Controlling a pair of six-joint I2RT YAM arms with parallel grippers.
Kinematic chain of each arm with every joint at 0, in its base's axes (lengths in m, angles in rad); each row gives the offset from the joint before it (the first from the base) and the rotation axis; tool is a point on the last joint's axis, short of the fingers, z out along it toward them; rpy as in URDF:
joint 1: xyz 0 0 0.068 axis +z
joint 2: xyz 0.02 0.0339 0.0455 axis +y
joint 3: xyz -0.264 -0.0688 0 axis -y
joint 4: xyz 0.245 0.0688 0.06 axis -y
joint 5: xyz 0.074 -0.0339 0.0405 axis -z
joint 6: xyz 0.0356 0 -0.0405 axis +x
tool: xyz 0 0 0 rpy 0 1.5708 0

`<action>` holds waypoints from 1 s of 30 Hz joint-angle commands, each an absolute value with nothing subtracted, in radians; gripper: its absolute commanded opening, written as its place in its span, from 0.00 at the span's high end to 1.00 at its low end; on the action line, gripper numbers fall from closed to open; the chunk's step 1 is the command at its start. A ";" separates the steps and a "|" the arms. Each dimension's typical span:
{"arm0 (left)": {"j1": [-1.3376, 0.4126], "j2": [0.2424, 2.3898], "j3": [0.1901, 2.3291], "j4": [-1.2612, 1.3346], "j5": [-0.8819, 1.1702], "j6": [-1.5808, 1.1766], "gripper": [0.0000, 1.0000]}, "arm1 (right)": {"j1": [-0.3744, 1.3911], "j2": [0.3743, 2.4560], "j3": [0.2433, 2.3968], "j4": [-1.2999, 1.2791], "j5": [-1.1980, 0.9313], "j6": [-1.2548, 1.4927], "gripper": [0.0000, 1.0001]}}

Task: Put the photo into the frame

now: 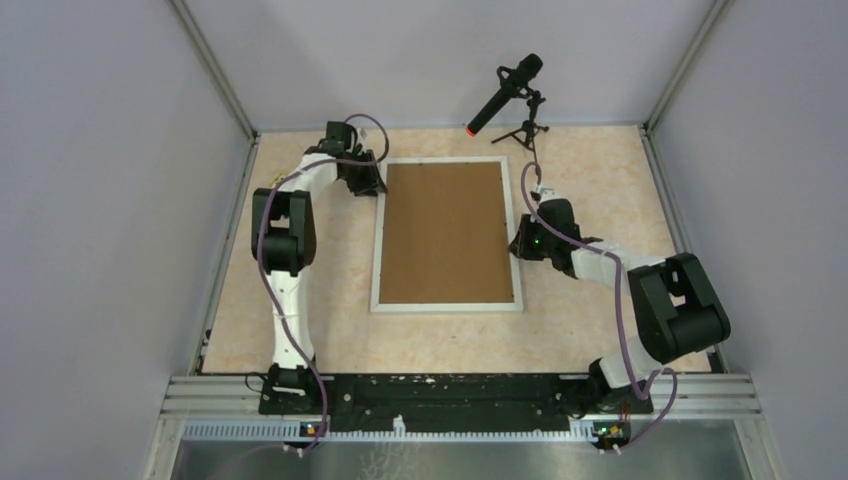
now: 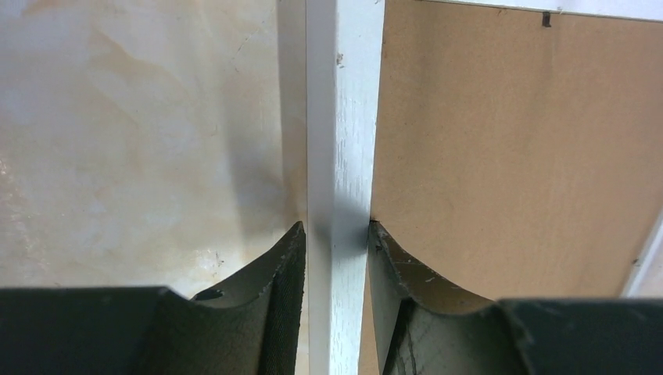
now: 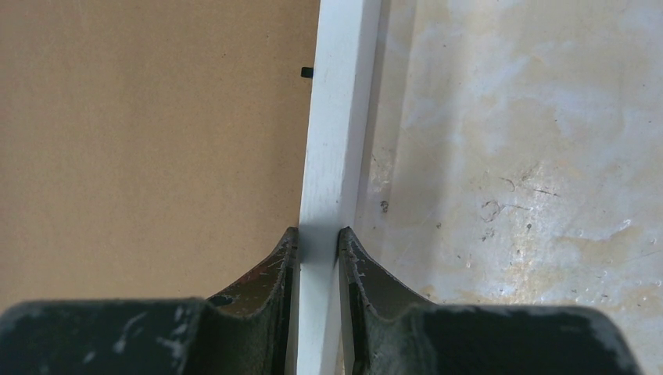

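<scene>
The frame (image 1: pixel 447 306), thin white moulding, lies flat in the middle of the table with a brown backing board (image 1: pixel 447 232) filling it. The photo is hidden. My left gripper (image 1: pixel 378 185) is part open around the frame's left rail near its far corner. In the left wrist view the white rail (image 2: pixel 344 117) runs between the two fingers of the left gripper (image 2: pixel 336 230), with the board (image 2: pixel 500 141) on the right. My right gripper (image 1: pixel 517 245) is shut on the right rail about halfway along. There the right gripper (image 3: pixel 319 234) pinches the rail (image 3: pixel 336 141), with the board (image 3: pixel 148 141) on the left.
A black microphone (image 1: pixel 505 92) on a small tripod stands at the back of the table, just beyond the frame's far right corner. Grey walls enclose the marbled tabletop (image 1: pixel 600 200) on three sides.
</scene>
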State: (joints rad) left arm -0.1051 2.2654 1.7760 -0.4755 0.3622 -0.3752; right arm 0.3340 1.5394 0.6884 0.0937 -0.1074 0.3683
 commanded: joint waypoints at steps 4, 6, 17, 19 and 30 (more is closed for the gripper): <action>-0.184 2.427 1.929 -0.697 0.095 -0.229 0.61 | 0.372 1.611 0.652 -0.041 -0.143 0.345 1.00; -0.203 2.447 1.965 -0.727 0.062 -0.200 0.61 | 0.372 1.608 0.651 -0.039 -0.143 0.345 1.00; -0.307 2.505 2.156 -0.908 -0.223 -0.060 0.60 | 0.376 1.607 0.652 -0.040 -0.140 0.344 1.00; -0.314 2.442 2.140 -0.903 -0.173 -0.095 0.51 | 0.377 1.607 0.652 -0.040 -0.138 0.344 1.00; -0.146 1.897 1.603 -0.570 0.306 -0.238 0.35 | 0.387 1.609 0.655 -0.043 -0.133 0.342 1.00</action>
State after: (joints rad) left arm -0.2310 2.1128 1.7744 -0.7181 0.1432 -0.1726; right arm 0.3408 1.5414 0.6891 0.0998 -0.0948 0.3691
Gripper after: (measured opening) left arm 0.643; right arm 0.188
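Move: The frame, with its brown backing on top, already has its left rail between the left fingers, about 8 cm short of the far-left corner; its middle lies roughly 16 cm to that hand's right and 13 cm back, a touch lower. Some 27 cm to the hand's left and about level with it lies the yellow packet. From the right hand, holding the right rail, the frame's middle is about 17 cm left and 5 cm ahead. The frame's left rail is nudged some 1.5 cm forward and a little to the right by the left hand, whose wrist rolls about 30 degrees, left side rising. Then the left fingers open, come free of the rail and draw back about 6 cm along it while rising some 3 cm, the roll partly undone. The right hand stays put, still gripping the right rail. ##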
